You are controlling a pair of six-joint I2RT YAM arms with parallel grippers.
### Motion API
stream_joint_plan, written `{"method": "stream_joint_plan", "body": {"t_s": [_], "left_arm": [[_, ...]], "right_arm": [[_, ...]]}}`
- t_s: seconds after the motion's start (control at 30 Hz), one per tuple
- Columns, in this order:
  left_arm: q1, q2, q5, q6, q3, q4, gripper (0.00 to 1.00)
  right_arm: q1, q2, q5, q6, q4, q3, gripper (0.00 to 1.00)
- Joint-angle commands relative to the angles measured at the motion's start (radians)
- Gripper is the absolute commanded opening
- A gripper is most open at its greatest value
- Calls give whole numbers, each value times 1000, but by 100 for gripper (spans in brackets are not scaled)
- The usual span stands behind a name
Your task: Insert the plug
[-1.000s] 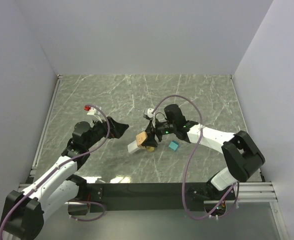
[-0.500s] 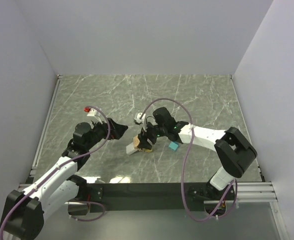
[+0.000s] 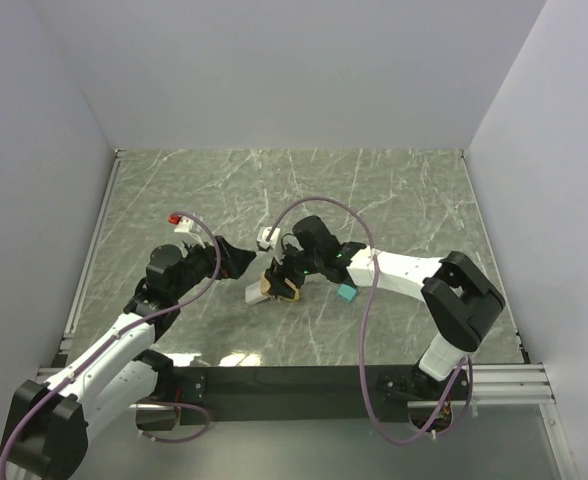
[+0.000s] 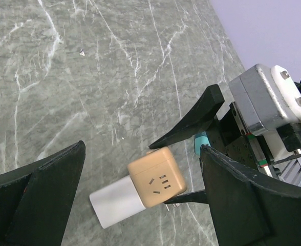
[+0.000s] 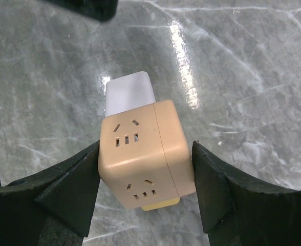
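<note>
A tan cube socket (image 5: 143, 154) sits between the fingers of my right gripper (image 5: 145, 155), which is shut on its two sides just above the table. A white plug (image 5: 130, 92) lies flush against the cube's far face. From the left wrist the cube (image 4: 156, 177) and the white plug (image 4: 115, 201) show together. My left gripper (image 4: 143, 154) stands wide open just short of them, touching nothing. In the top view the cube (image 3: 279, 283) and plug (image 3: 254, 295) lie between the left gripper (image 3: 239, 262) and the right gripper (image 3: 282, 281).
A small teal block (image 3: 347, 292) lies on the marble table just right of the cube, beside the right arm. A red and white part (image 3: 181, 220) is mounted on the left arm. White walls enclose the table on three sides.
The right gripper has carried the cube leftward toward the left gripper, and the white plug has moved with it. The left arm has hardly moved.
</note>
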Motion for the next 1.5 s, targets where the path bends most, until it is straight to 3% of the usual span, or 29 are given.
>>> {"method": "stream_joint_plan", "body": {"t_s": [0.0,0.13,0.4,0.43,0.5,0.83,0.93,1.1,1.2,1.47], "left_arm": [[5,-11,2,15,-7,40,99],[5,-16,4,15,-7,39,100],[5,-37,5,14,-9,33,99],[5,-37,7,14,-9,33,99],[5,-37,13,14,-9,34,99],[5,-71,13,14,-11,22,99],[5,-75,9,17,-14,31,99],[5,-77,-39,53,-15,82,99],[4,-62,-102,81,-15,158,99],[-12,76,-56,118,74,297,99]], "right_arm": [[16,32,52,-17,-38,38,5],[16,14,34,-5,-18,32,32],[15,-34,-3,15,8,35,61],[15,-40,-8,20,8,39,84],[15,-48,-14,30,41,47,90],[15,-195,23,89,158,4,95],[12,-305,137,136,209,-57,95],[7,-436,566,342,126,-105,96],[7,-503,693,482,48,-146,96],[7,-608,860,831,-130,-325,95]]}}
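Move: The tan socket cube is in my right hand's grip, its middle about at the hand point and 1 cm lower. The white block sits 5 cm to the left and 3 cm back, the yellow block 4 cm to the right and 2 cm back, both some 3 cm down; the teal block lies about 17 cm right, 2 cm back, 3 cm down. From my left hand the socket cube is 7 cm right, 4 cm back and 9 cm below. I hold my right hand nearly still on the socket cube, then open the fingers and let go, rise steeply some 15 cm off it, and swing about 12 cm to the right towards the teal block, turning some 50 degrees clockwise and sinking again by about 6 cm on the way. My empty left hand, still open, eases up and a little forward, its fingertips tilting up about 10 degrees. ##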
